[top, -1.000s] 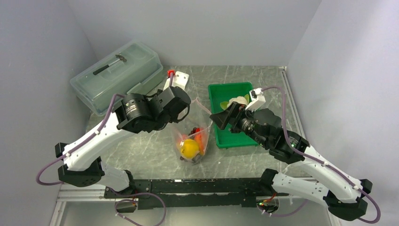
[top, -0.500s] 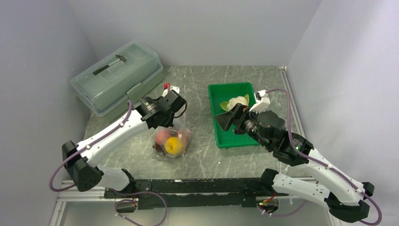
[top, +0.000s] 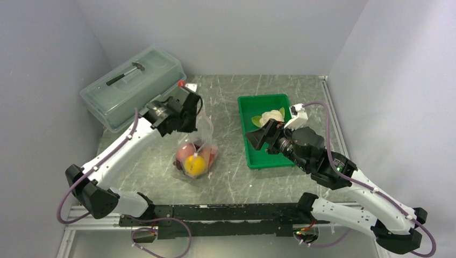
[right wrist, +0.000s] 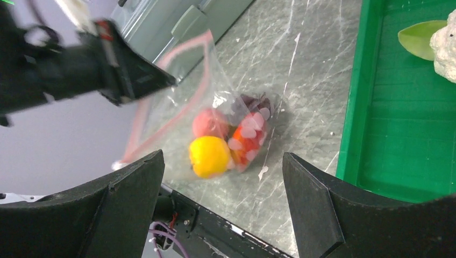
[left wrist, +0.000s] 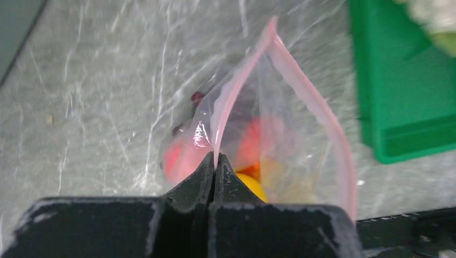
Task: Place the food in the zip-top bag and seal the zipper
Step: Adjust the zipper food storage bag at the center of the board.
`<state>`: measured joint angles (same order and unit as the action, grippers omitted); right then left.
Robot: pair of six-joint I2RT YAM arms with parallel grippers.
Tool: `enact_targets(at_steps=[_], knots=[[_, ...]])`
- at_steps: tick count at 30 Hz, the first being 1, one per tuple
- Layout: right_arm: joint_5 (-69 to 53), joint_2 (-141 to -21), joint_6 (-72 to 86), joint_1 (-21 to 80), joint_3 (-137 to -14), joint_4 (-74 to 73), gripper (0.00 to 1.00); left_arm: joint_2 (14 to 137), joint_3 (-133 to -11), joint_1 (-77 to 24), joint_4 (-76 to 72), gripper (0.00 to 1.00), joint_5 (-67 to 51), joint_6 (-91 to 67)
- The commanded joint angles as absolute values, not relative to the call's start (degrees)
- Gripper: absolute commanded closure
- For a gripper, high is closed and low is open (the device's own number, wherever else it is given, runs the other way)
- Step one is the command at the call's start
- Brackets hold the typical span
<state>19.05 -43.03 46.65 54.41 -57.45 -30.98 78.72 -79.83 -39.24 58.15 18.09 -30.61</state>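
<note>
The clear zip-top bag (top: 200, 141) stands on the table with its mouth lifted. My left gripper (top: 197, 111) is shut on one side of the pink zipper (left wrist: 243, 79); the strip gapes in a loop. Inside lie an orange (right wrist: 209, 156), a peach (right wrist: 206, 122), a red-orange pepper (right wrist: 248, 137) and something dark purple (right wrist: 257, 100). A white cauliflower (top: 272, 115) with green leaves rests in the green tray (top: 264, 159). Over the tray's near-left part hovers my right gripper (top: 262, 138), open and holding nothing, right of the bag.
A large translucent lidded box (top: 132, 86) with a dark-handled hammer on its lid stands at the back left, just behind my left wrist. The table's black front rail (right wrist: 226, 231) runs below the bag. Grey walls close in both sides.
My left gripper has carried the bag to the left and down. The right gripper has shifted only slightly over the tray.
</note>
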Motion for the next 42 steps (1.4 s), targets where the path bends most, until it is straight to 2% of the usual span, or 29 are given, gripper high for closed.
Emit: enact_targets(at_steps=[1, 6, 9, 14, 18, 21, 25, 30, 34, 37, 42], knots=[[20.30, -41.85, 45.89, 54.58, -57.13, -30.32, 0.16, 75.65, -94.53, -39.45, 60.14, 1.00, 15.30, -27.69], [20.30, -41.97, 45.80, 54.58, -57.30, -29.97, 0.16, 76.01, -109.42, -39.44, 64.88, 1.00, 16.19, -25.81], [20.15, -42.29, 45.86, 54.58, -57.14, -29.80, 0.16, 76.25, -110.37, -39.45, 66.06, 1.00, 17.63, -25.23], [20.04, -42.52, 46.18, 54.58, -56.15, -29.12, 0.16, 74.47, -94.22, -39.37, 60.48, 1.00, 20.38, -26.89], [19.82, -42.90, 46.33, 54.58, -55.99, -29.09, 0.16, 75.60, -80.03, -39.24, 54.04, 1.00, 17.99, -30.54], [19.44, -42.92, 46.32, 54.58, -56.12, -29.09, 0.16, 77.99, -76.93, -38.89, 52.95, 1.00, 16.95, -31.38], [19.41, -42.57, 46.45, 54.58, -56.29, -29.33, 0.16, 78.31, -85.73, -38.93, 55.44, 1.00, 17.59, -29.33], [19.68, -41.77, 46.47, 54.58, -56.00, -29.12, 0.16, 79.40, -106.65, -38.92, 62.59, 1.00, 17.17, -25.84], [19.99, -41.93, 46.17, 54.58, -56.14, -29.11, 0.16, 80.13, -116.49, -38.98, 66.22, 1.00, 16.87, -24.16], [19.69, -42.71, 45.84, 54.58, -56.65, -29.13, 0.16, 79.73, -115.86, -39.02, 66.93, 1.00, 17.48, -23.99], [20.12, -43.77, 45.46, 54.58, -57.33, -29.69, 0.15, 77.02, -104.51, -39.02, 63.84, 1.00, 17.83, -24.64]])
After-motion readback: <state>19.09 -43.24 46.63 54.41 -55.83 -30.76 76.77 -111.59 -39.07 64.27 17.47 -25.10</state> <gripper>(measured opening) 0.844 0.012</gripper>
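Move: The left hand already pinches the rim of the zip-top bag; the food in the bag's bottom lies about 5 cm back, 2 cm right and 17 cm below it. From that hand the green basket stands some 5 cm ahead and 30 cm right, 20 cm down, and the toolbox about 18 cm ahead and 20 cm left. From the idle right hand the bagged food is about 3 cm ahead, 23 cm left and 27 cm below. Still pinching the bag's rim, the left hand jerks up, down and up again, some 20 cm each. ##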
